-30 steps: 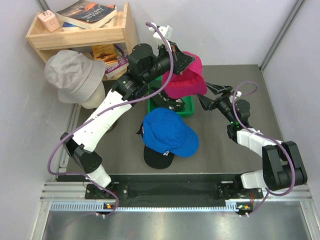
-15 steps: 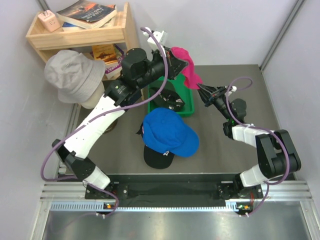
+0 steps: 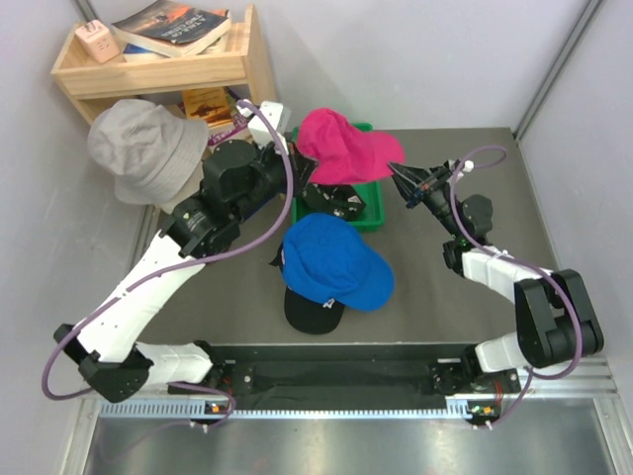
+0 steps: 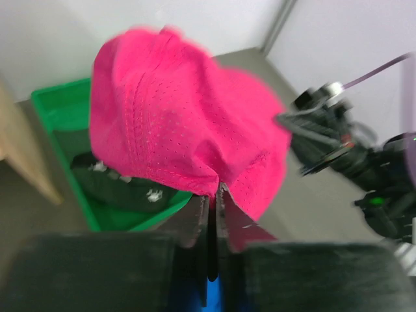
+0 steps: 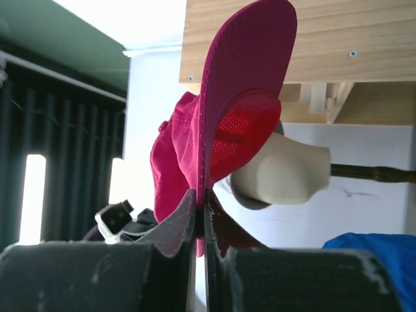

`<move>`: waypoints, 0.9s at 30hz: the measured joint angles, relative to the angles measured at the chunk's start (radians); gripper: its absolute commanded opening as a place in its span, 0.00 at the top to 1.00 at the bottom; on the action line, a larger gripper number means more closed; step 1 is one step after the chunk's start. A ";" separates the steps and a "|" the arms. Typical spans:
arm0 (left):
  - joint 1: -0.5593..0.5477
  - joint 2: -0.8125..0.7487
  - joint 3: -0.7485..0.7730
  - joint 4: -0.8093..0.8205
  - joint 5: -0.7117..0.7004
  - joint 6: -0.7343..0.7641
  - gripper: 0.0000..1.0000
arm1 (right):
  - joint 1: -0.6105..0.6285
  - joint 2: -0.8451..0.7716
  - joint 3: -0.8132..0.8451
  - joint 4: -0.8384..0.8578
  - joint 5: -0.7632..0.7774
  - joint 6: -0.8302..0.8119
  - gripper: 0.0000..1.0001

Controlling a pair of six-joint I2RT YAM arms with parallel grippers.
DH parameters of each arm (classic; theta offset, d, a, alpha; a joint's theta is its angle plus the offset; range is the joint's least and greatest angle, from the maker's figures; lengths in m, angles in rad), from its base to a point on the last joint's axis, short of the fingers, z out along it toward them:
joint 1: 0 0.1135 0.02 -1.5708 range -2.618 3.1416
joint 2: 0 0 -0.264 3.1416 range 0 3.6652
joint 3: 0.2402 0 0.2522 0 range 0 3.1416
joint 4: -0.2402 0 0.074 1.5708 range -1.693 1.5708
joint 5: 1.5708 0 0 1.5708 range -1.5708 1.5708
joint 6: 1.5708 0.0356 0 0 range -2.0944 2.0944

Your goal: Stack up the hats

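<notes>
A magenta hat hangs in the air over the green bin, held from both sides. My left gripper is shut on the hat's back edge, at the upper left of the bin. From the right, my right gripper is shut on its brim, at the brim's right tip. A dark hat lies inside the bin. In front of the bin a bright blue hat sits on top of a black hat.
A wooden shelf with books stands at the back left. Below it a grey bucket hat rests on a pale mannequin head. White walls close in on the left, back and right.
My right gripper moved up to the magenta hat's brim and shut on it. The left arm swung to the front and left, turning the hat from hanging folded to spread over the bin.
</notes>
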 measured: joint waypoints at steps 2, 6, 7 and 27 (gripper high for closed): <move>0.000 -0.028 -0.024 -0.036 -0.035 0.004 0.28 | 0.003 -0.034 0.011 -0.029 -0.004 -0.050 1.00; 0.002 -0.096 -0.047 -0.108 -0.130 0.000 0.06 | 0.002 -0.140 0.032 -0.115 0.014 -0.162 1.00; 0.002 -0.119 -0.050 -0.121 -0.153 0.002 0.05 | 0.002 -0.163 0.032 -0.129 0.019 -0.178 1.00; 0.003 -0.381 -0.104 -0.137 -0.444 0.091 0.01 | 0.391 -0.349 0.043 -0.343 0.210 -0.369 1.00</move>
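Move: The blue hat on the stack, where the held pink hat is bound, lies about 10 cm back, 5 cm right and 22 cm below the left hand; from the right hand it is some 15 cm back, 15 cm left and 13 cm lower. From the right hand, the dark hat in the green bin is roughly 7 cm ahead, 12 cm left and 29 cm down, and the black cap under the blue hat is about 22 cm back, 17 cm left and 22 cm down. Leftwards and slightly back, the left hand springs open, lets go of the pink hat and swings about 15 cm away, turning counter-clockwise and ending a little higher. The right hand keeps its pinch on the brim, first lifting and drawing back with its fingers tipping up, then carrying back and left towards the blue hat, about 11 cm back in all. ##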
